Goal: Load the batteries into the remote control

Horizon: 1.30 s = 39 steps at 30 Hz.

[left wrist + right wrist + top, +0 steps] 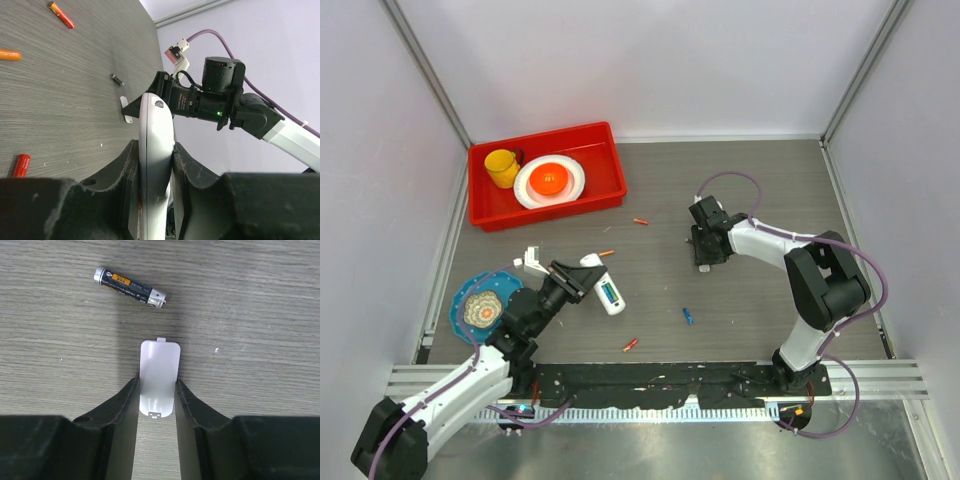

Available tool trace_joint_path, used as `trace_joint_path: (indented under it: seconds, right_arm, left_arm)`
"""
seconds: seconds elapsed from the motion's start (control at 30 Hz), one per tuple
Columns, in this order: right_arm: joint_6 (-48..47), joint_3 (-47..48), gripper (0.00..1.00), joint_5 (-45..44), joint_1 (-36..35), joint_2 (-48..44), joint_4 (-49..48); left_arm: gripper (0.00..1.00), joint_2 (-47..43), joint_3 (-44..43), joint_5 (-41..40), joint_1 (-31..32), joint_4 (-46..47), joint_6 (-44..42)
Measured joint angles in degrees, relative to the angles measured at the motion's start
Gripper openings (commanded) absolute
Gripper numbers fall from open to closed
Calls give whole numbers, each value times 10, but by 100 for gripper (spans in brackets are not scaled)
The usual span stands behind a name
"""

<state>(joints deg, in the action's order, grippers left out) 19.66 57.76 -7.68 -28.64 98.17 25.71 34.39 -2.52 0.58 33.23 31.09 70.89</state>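
Observation:
My left gripper (578, 277) is shut on the white remote control (610, 297), which stands edge-on between its fingers (186, 165) in the left wrist view (154, 135). My right gripper (157, 381) is down on the table with both fingers touching the long edges of the short white cover piece (159, 372), which lies flat. A dark battery (130, 287) lies just beyond the cover. More batteries lie loose: orange ones (641, 221) (606, 254), a red one (631, 345) and a blue one (688, 316).
A red bin (605, 195) at the back left holds a yellow cup (502, 167) and a white plate (570, 185). A blue plate (460, 300) sits by the left arm, with a round cream-coloured thing on it. Grey walls close in three sides.

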Motion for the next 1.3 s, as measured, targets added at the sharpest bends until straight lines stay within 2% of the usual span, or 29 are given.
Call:
trace_joint_path:
  seconds: [0.13, 0.33, 0.53, 0.57, 0.8, 1.03, 1.13, 1.3]
  right_arm:
    - [0, 0, 21, 0, 0, 0, 0]
    - [1, 0, 20, 0, 0, 0, 0]
    - [3, -3, 7, 0, 0, -4, 1]
    - [4, -4, 2, 0, 0, -6, 1]
    - [19, -9, 1, 11, 0, -70, 47]
    - [30, 11, 1, 42, -21, -203, 113]
    - [31, 41, 1, 49, -67, -243, 151]
    - [39, 94, 1, 66, -158, -257, 202]
  left_arm:
    - [0, 1, 0, 0, 0, 2, 0]
    - [0, 13, 0, 1, 0, 6, 0]
    - [0, 21, 0, 2, 0, 18, 1]
    - [0, 21, 0, 2, 0, 18, 1]
    - [0, 43, 0, 2, 0, 35, 2]
    - [0, 143, -10, 2, 0, 95, 9]
    - [0, 209, -27, 3, 0, 156, 16]
    - [0, 306, -45, -6, 8, 265, 35]
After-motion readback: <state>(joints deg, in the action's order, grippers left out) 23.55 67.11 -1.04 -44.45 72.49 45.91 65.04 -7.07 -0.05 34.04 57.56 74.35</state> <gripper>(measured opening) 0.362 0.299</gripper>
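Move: The right hand, low over the table, already has the battery cover between its fingers; the open bay of the remote control, held up by the left hand, lies roughly 14 cm back, 23 cm left and 14 cm higher. The black battery lies 6 cm ahead and 2 cm left of the right hand, the blue battery 14 cm back and 6 cm left, both at about its height. From the left hand the cover is about 10 cm ahead, 27 cm right and 14 cm below. Keeping its pinch on the battery cover, the right hand lifts it off the table, up about 17 cm, first nearly straight and then sweeping back and left towards the open bay, its left side rolling up some 15 degrees as it turns counter-clockwise by about as much. Late on, the left hand, still gripping the remote, dips slightly, comes back up, and carries it about 5 cm forward and right to meet the cover. ##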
